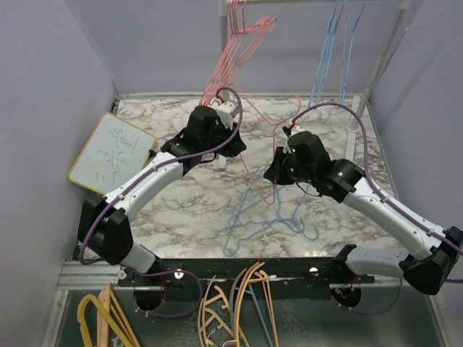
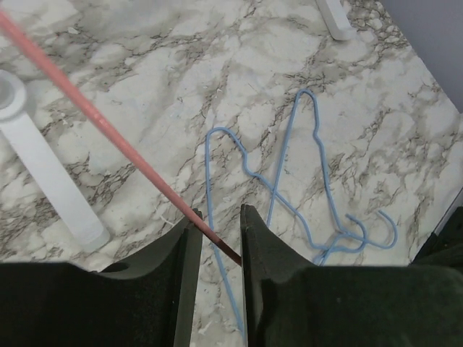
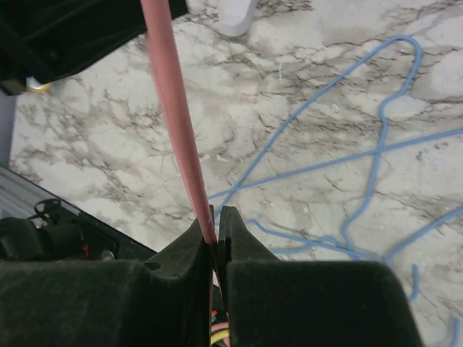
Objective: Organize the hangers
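Note:
A pinkish-red wire hanger (image 1: 258, 112) hangs in the air between my two grippers above the marble table. In the right wrist view its thin wire (image 3: 173, 108) is pinched by my right gripper (image 3: 218, 211), which is shut on it; from above that gripper (image 1: 277, 172) sits right of centre. My left gripper (image 2: 219, 213) stands slightly open, and the pink wire (image 2: 108, 130) slants loosely across the gap between its jaws; in the top view it (image 1: 221, 160) is left of centre. Light blue hangers (image 1: 253, 217) lie tangled on the table below (image 2: 289, 166) (image 3: 376, 155). More pink hangers (image 1: 239, 43) and blue ones (image 1: 336, 50) hang on the rack.
The white rack's posts (image 1: 224, 43) (image 1: 383, 50) rise at the table's back; one leg (image 2: 43, 173) stands close to my left gripper. A small whiteboard (image 1: 112, 152) leans at the left wall. Thicker yellow and orange hangers (image 1: 231, 311) lie in the bin below the arm bases.

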Robot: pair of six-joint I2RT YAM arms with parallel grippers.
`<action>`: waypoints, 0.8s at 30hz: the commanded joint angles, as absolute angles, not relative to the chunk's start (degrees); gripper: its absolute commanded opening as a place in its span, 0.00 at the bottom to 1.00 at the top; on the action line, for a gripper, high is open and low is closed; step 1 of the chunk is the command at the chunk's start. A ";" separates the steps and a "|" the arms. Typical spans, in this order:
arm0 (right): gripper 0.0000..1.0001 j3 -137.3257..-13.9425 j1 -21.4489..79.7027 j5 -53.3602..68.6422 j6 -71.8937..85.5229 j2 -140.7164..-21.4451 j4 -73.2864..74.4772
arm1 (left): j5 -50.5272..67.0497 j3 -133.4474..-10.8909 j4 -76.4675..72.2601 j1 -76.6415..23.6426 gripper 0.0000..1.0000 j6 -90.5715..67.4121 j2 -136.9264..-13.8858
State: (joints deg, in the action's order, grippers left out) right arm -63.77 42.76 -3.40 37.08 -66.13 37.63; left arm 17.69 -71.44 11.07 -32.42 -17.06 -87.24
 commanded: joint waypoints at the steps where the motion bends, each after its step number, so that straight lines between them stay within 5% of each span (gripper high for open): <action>1: 0.01 -75.84 42.19 -14.86 30.37 -68.67 48.66 | 8.29 -70.02 21.51 -31.60 0.40 -0.43 -79.91; 5: 0.01 -84.71 42.19 -19.20 28.45 -72.73 52.36 | 6.09 -67.74 27.56 -31.35 0.97 3.66 -74.78; 15: 0.01 -97.02 42.19 -25.89 26.04 -79.54 60.36 | 6.71 -55.51 29.58 -26.84 0.99 6.30 -56.56; 24: 0.01 -104.59 42.16 -31.71 25.27 -81.70 66.41 | 8.73 -53.39 30.91 -21.42 0.99 7.23 -52.46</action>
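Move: The right hand grips the pink hanger; the bare stretch of rail it is bound for lies about 33 cm ahead and 28 cm up. The hung pink hangers are some 32 cm ahead, 9 cm left and 18 cm up; the hung blue ones 33 cm ahead, 23 cm right, equally high. From the left hand that stretch is about 24 cm ahead, 10 cm right and 28 cm up; the rack's left foot is 17 cm ahead, 5 cm left and 20 cm below. Upward first and foremost, about 10 cm, the right hand carries its pinched pink hanger towards the rail, also going forward and to the right and rolling its left side down. The left hand frees the hanger's lower bar, fingers springing wide open, and swings well clear to the left and back, some 17 cm in all, first rising, then sinking again. ##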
